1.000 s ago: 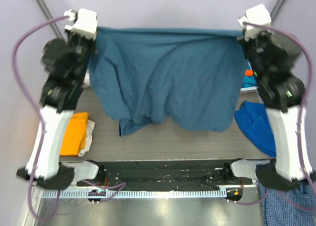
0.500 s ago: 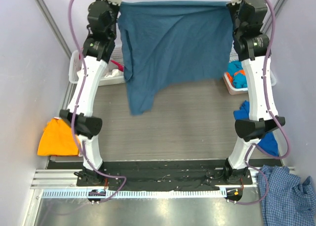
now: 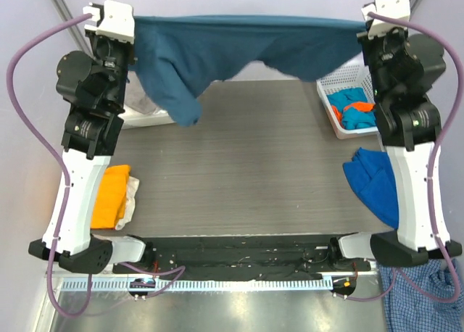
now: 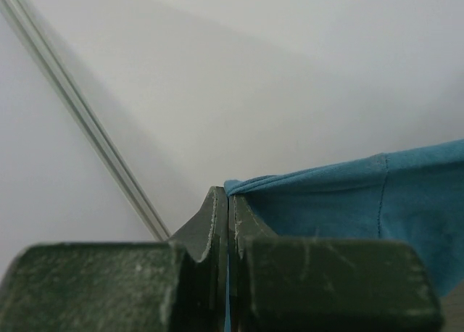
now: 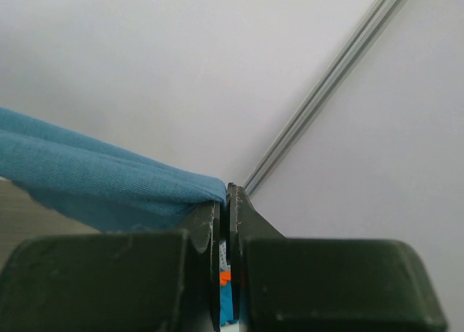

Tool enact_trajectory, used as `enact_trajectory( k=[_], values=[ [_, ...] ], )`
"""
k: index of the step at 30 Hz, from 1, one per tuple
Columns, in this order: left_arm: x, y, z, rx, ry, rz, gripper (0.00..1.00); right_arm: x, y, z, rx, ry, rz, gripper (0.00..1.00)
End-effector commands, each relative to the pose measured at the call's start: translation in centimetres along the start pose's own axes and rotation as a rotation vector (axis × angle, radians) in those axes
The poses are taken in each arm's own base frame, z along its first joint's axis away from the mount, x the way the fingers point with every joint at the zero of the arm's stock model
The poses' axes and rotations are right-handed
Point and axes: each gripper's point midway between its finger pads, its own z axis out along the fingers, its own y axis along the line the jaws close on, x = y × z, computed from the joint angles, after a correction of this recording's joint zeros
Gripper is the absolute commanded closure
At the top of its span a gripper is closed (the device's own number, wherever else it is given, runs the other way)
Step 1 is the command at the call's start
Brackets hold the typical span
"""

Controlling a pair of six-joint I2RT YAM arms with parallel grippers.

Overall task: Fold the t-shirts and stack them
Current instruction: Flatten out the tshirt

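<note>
A large dark teal t-shirt (image 3: pixel 239 46) hangs stretched in the air across the far side of the table, one top corner in each gripper. My left gripper (image 3: pixel 138 22) is shut on its left corner, and the cloth (image 4: pixel 348 201) runs off to the right of the pinched jaws (image 4: pixel 228 194). My right gripper (image 3: pixel 360 26) is shut on the other corner, where the fabric (image 5: pixel 87 180) bunches to the left of the jaws (image 5: pixel 226 191). The shirt's lower part is flung up and back, and one sleeve end (image 3: pixel 185 111) trails low on the left.
An orange t-shirt (image 3: pixel 112 194) lies at the left edge and a blue one (image 3: pixel 373 183) at the right edge. A white mesh basket (image 3: pixel 330 82) at the right holds turquoise and orange garments (image 3: pixel 351 107). A checked shirt (image 3: pixel 424 303) lies at bottom right.
Both arms swung out over the table and have come back up. The teal t-shirt, which hung flat and low, has billowed up toward the far side. Both grips held.
</note>
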Motion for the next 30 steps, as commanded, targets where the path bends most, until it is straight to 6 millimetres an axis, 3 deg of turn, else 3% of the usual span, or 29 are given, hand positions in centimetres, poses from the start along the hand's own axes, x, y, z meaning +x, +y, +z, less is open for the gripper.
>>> enact_trajectory(
  k=[1,5,8,11,12,14,15,16,17,18,19,20,21,22,23,27,30],
  values=[
    [0.0,6.1,-2.2,-0.235,0.048,0.051,1.0,1.1,-6.1,-3.9,0.224,0.082,-0.009,0.99],
    [-2.3,7.2,-3.7,-0.236,0.011,-0.015,1.0,-1.3,-8.4,-6.4,0.269,0.023,0.014,0.99],
    [-3.5,7.7,-3.2,-0.25,-0.011,-0.029,1.0,-2.2,-9.1,-6.3,0.291,0.015,0.002,0.99],
    [-3.0,7.0,-0.9,-0.264,-0.009,-0.011,1.0,-1.3,-8.5,-4.4,0.294,0.05,-0.032,0.99],
    [-2.9,7.2,-0.1,-0.284,-0.016,0.004,1.0,-0.2,-7.7,-2.8,0.287,0.083,-0.054,0.99],
    [-0.9,5.5,3.0,-0.277,0.01,0.036,1.0,0.9,-7.2,-1.1,0.3,0.105,-0.085,0.99],
    [-1.3,5.7,3.8,-0.289,-0.007,0.046,1.0,1.8,-6.4,0.7,0.293,0.118,-0.094,0.99],
    [1.6,3.6,6.6,-0.265,0.044,0.075,1.0,2.2,-6.2,1.7,0.294,0.125,-0.096,0.99],
    [2.3,3.1,7.7,-0.264,0.053,0.086,1.0,2.5,-6.5,2.4,0.306,0.125,-0.09,0.99],
    [1.8,3.4,8.6,-0.282,0.036,0.088,1.0,4.1,-5.8,4.6,0.299,0.153,-0.094,0.99],
    [4.5,1.4,10.9,-0.26,0.074,0.106,1.0,3.3,-6.5,5.0,0.314,0.13,-0.079,0.99],
    [5.5,0.7,12.0,-0.256,0.084,0.114,1.0,3.5,-7.0,5.7,0.327,0.131,-0.076,0.99],
    [4.2,1.1,12.5,-0.267,0.044,0.107,1.0,3.8,-6.8,6.7,0.327,0.134,-0.078,0.99],
    [4.6,0.7,13.3,-0.265,0.04,0.109,1.0,3.6,-6.9,7.9,0.338,0.127,-0.078,0.99],
    [6.4,-0.7,14.7,-0.256,0.051,0.117,1.0,3.7,-6.8,8.6,0.34,0.126,-0.082,0.99],
    [4.6,-0.2,14.7,-0.28,-0.01,0.088,1.0,2.3,-7.5,9.5,0.367,0.086,-0.078,0.99],
    [2.4,1.1,13.1,-0.289,-0.046,0.064,1.0,0.8,-8.4,8.6,0.384,0.053,-0.069,0.99]
  ],
)
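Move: Each of my hands already pinches an upper corner of the t-shirt, stretched between them. The bare middle of the table lies roughly 60 cm below my left hand, level with it fore and aft and 20 cm to its right. The left basket is about 20 cm ahead, 12 cm left and 57 cm down. From my right hand the table's middle is some 25 cm left and 57 cm down, the right basket 20 cm ahead, 18 cm right and 53 cm down. I fling the t-shirt out over the table with both grippers kept shut on its corners. My left hand dips and rises a few centimetres, my right first draws back about 4 cm while rising slightly; then both sweep quickly forward and down, the left ending some 23 cm farther out and 10 cm lower, both shifting right. The fingers tip down about 10 degrees, the right hand also turning clockwise. ##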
